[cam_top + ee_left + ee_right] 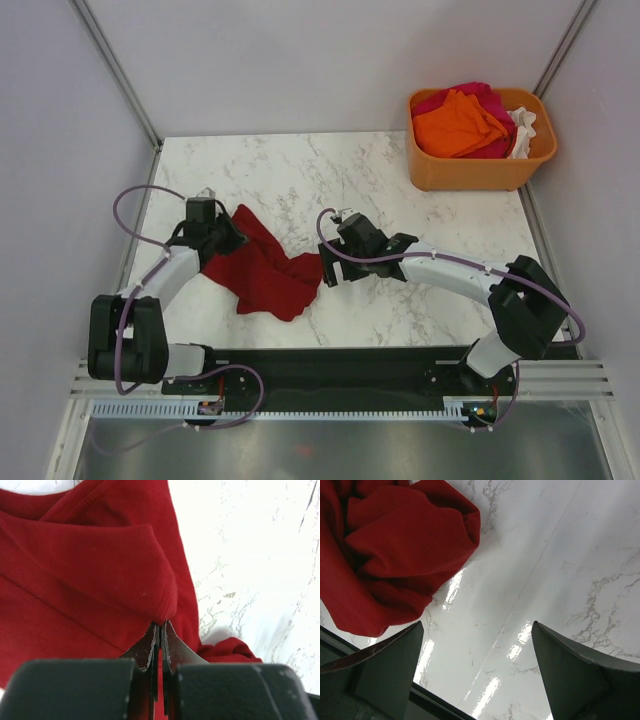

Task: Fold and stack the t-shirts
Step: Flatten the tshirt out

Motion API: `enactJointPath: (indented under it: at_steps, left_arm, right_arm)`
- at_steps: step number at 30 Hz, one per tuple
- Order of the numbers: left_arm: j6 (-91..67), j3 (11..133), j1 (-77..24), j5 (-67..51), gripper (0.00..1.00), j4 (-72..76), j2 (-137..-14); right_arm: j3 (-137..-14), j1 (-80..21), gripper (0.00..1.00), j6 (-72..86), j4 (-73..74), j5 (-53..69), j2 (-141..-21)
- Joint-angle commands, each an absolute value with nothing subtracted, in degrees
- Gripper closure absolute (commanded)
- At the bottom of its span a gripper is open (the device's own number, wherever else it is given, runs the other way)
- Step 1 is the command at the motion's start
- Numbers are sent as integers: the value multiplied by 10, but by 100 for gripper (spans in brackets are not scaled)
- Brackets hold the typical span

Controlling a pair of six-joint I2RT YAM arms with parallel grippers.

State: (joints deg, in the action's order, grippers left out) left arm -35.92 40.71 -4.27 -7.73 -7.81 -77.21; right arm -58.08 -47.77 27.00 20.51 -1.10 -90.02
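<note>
A dark red t-shirt [268, 275] lies crumpled on the marble table, left of centre. My left gripper [231, 240] sits at its upper left edge. In the left wrist view this gripper [161, 624] is shut on a hemmed fold of the dark red t-shirt [90, 575]. My right gripper [328, 272] hangs at the shirt's right end, open. In the right wrist view it [476, 629] has only bare marble between its fingers, and the bunched red t-shirt [395, 550] lies to the upper left, apart from them. Orange [458, 124], magenta-pink [480, 97] and white [524, 130] t-shirts are piled in the tub.
An orange plastic tub [470, 172] stands at the table's back right corner. White walls with metal rails close in the table on the left, back and right. A black base rail [330, 365] runs along the near edge.
</note>
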Motion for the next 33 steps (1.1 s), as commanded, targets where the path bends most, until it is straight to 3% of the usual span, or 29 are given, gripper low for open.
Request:
enactJointPath:
  at_steps: [1, 10, 15, 24, 27, 33]
  left_arm:
    - [-330, 472, -45, -74, 98, -134, -703]
    - [-236, 705, -40, 123, 98, -396, -477]
    - [-238, 676, -40, 118, 98, -422, -398]
    - [-254, 642, -40, 151, 98, -515, -287]
    - [-246, 649, -40, 152, 98, -528, -298]
    - [-243, 645, -40, 146, 98, -526, -308]
  right_arm:
    - [-594, -470, 2, 267, 195, -25, -904]
    - [-708, -437, 2, 267, 189, 43, -970]
    - [-806, -435, 2, 277, 175, 119, -1076]
    - [-935, -461, 3, 307, 164, 152, -1245]
    - [-925, -474, 8, 314, 178, 138, -1255]
    - [-765, -471, 5, 307, 170, 4, -1125]
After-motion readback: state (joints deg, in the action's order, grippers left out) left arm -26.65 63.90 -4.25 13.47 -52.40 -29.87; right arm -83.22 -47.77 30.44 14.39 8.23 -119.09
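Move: The left fingers already pinch the t-shirt's left part; the shirt's middle lies about 5 cm to their right, 8 cm back and just below them. The open right hand's target, the shirt's far strip, is about 10 cm ahead, 16 cm left and 4 cm down. The crumpled right end lies about 6 cm to that hand's left and 1 cm ahead, the near hem some 15 cm left and 9 cm back. Straight up first, the left hand whips its pinched bit of shirt about 33 cm high, swinging back and somewhat left as its fingers tip up, then settles lower, still gripping. The right hand reaches left and forward over the shirt some 15 cm, sinks until its still wide-open fingertips come down on the cloth, then turns back a few centimetres toward its base and right. ##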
